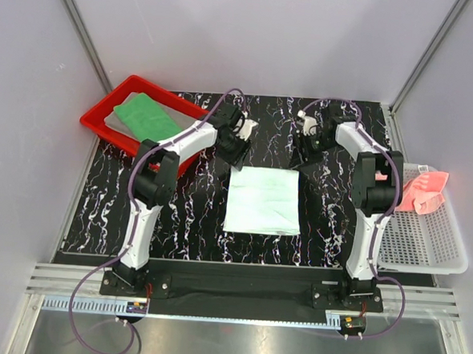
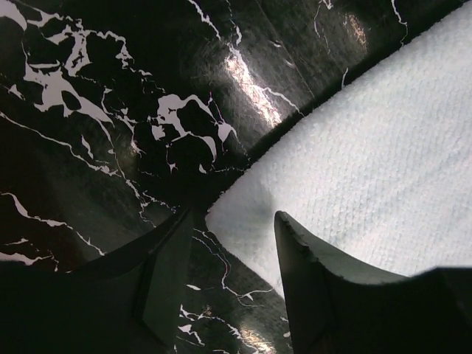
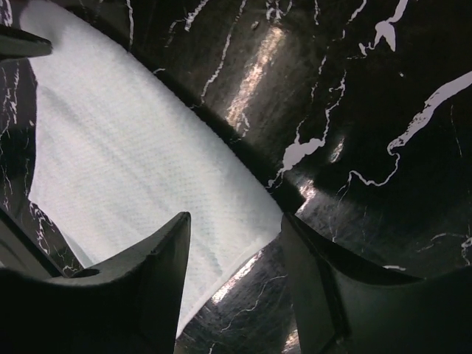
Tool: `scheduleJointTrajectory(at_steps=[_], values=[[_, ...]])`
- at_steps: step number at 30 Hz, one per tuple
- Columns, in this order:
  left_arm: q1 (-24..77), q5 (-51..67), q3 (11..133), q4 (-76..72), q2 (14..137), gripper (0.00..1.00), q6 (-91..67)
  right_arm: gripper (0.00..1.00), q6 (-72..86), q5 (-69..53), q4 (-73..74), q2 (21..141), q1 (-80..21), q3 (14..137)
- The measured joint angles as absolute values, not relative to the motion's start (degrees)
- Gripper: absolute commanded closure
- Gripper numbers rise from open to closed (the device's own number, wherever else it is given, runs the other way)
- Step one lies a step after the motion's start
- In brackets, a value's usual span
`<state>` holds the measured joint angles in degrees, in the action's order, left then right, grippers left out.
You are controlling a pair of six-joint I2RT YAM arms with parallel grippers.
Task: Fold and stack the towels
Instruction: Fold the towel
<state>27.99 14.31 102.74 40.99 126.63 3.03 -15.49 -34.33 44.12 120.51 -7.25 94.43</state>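
Note:
A white towel [image 1: 263,200] lies flat as a folded rectangle on the black marbled table [image 1: 194,214]. My left gripper [image 1: 236,149] hovers at its far left corner, jaws open. In the left wrist view that corner of the white towel [image 2: 369,147] lies loose on the table between the spread fingers of the left gripper [image 2: 234,217]. My right gripper [image 1: 302,151] stands open at the far right corner. The right wrist view has the white towel [image 3: 133,147] lying free between the fingers of the right gripper [image 3: 236,220]. A green towel [image 1: 148,117] rests on a grey towel [image 1: 114,120]. A pink towel [image 1: 422,191] lies crumpled at the right.
The red tray [image 1: 95,127] holding the green and grey towels sits at the back left, close to the left arm. A white mesh basket [image 1: 421,236] with the pink towel stands past the table's right edge. Grey walls close in the back and sides.

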Motion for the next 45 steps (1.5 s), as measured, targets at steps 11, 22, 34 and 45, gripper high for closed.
scheduleJointTrajectory(at_steps=[11, 22, 34, 45], values=[[26.4, 18.2, 108.0, 43.7, 131.1, 0.55, 9.8, 0.69, -26.4, -39.8, 54.3, 133.8, -4.8, 105.9], [24.4, 22.2, 115.1, 49.1, 136.2, 0.82, 14.6, 0.84, -30.7, -43.7, 58.7, 137.6, -3.5, 109.5], [24.4, 25.2, 117.4, 50.8, 137.8, 1.00, 15.6, 0.73, -33.7, -45.4, 62.0, 138.7, -2.9, 111.2], [24.4, 24.8, 118.2, 51.7, 137.9, 1.00, 16.1, 1.00, -35.4, -46.8, 64.4, 140.8, -1.7, 113.7]])
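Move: The white towel's far left corner lies about 1 cm ahead of the left hand and 2 cm below it. Its far right corner is about 2 cm to the right of the right hand, level with it fore and aft, and 5 cm below. The near left corner is roughly 21 cm back from the left hand and 1 cm to its left. The red bin's middle stands about 13 cm ahead and 31 cm left of that hand. The towel's two far corners are closed on, one by each hand. The left hand eases about 2 cm forward and 2 cm down, turning some 10 degrees clockwise, and shuts on its corner. The right sinks about 5 cm and drifts 2 cm right while twisting counter-clockwise, nearly closes, reopens a little, then shuts fully at the corner tip. ##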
